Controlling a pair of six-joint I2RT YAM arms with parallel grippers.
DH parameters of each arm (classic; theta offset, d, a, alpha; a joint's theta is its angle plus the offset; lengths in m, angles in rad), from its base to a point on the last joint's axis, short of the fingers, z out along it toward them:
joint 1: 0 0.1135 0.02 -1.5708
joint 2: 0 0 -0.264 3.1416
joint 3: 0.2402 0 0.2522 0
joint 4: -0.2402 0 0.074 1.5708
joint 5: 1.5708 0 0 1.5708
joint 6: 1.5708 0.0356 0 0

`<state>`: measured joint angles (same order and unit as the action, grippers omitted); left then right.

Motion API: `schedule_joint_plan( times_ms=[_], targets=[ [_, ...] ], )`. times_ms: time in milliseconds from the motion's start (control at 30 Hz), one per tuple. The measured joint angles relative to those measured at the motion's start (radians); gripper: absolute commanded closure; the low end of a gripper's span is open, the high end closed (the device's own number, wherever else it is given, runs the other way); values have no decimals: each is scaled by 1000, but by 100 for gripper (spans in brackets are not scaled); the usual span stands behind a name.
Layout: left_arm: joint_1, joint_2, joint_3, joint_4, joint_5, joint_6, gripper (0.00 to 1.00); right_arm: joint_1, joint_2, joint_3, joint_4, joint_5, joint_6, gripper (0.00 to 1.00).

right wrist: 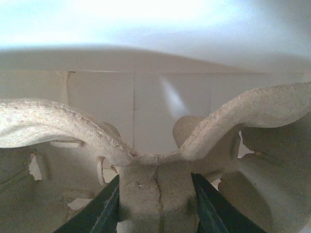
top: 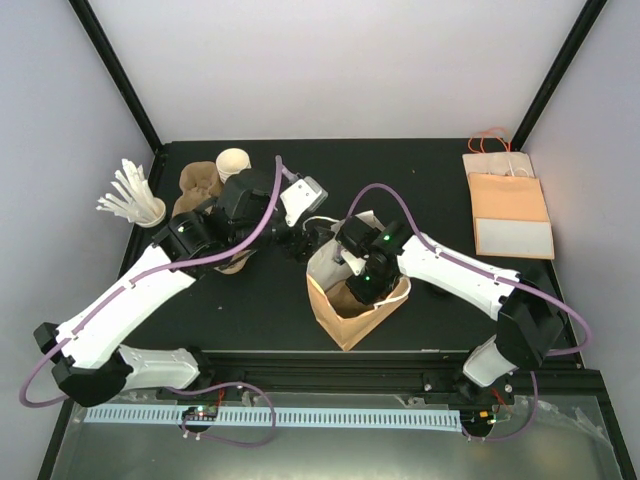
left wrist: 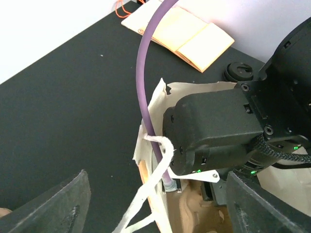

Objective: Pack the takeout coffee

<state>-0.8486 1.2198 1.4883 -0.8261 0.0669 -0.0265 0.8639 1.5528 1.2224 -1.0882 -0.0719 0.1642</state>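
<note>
I cannot make out the takeout coffee in any view. The brown paper bag (top: 345, 320) stands open mid-table, its torn white-lined rim (left wrist: 155, 104) and twisted white handle (left wrist: 163, 160) just ahead of my left gripper (left wrist: 158, 204). That gripper (top: 300, 243) hovers at the bag's left rim, open, with the white handle between its fingers. My right gripper (top: 355, 285) reaches down inside the bag. It is shut (right wrist: 156, 204) on the centre post of a moulded pulp cup carrier (right wrist: 155, 189), whose arms spread left and right against the bag's pale inner wall. A bit of the carrier (left wrist: 194, 208) shows inside the bag.
At the back left stand a stack of lidless white cups (top: 232, 160), a cup of white stirrers (top: 140, 205) and brown pulp carriers (top: 198, 185). Flat paper bags (top: 508, 205) lie at the back right. The right arm's purple cable (left wrist: 146, 63) arcs over the bag rim.
</note>
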Motion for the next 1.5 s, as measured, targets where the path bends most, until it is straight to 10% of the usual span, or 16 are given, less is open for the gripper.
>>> schedule_joint_plan(
  times_ms=[300,1500],
  targets=[
    [60,44,0,-23,79,50,97,0,0,0,0,-1,0,67],
    [147,193,105,13,79,-153,98,134,70,-150,260,78,119,66]
  ],
)
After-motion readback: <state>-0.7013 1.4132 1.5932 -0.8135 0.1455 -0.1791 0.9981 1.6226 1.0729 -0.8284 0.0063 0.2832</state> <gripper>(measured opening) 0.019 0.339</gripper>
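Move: The paper bag's left handle loops about 3 cm ahead of the open left fingers and 1 cm to their right, some 3 cm below. The bag's middle lies 9 cm back, 10 cm right and 20 cm below; loose cup carriers lie level, 17 cm left, on the table. The right hand, holding a cup carrier inside the bag, has the bag's floor about 10 cm below, 3 cm left and 1 cm back; a black lid is some 17 cm to its right, level, 10 cm lower. The bag's white rope handle is pinched by the left hand, which dips about 4 cm and goes forward as its fingers shut, then comes back up and eases on forward, sinking slightly, about 6.5 cm forward in all. The right hand, at first still, keeps its grip on the cup carrier, shifts some 3 cm left and lowers it about 5 cm into the bag. ##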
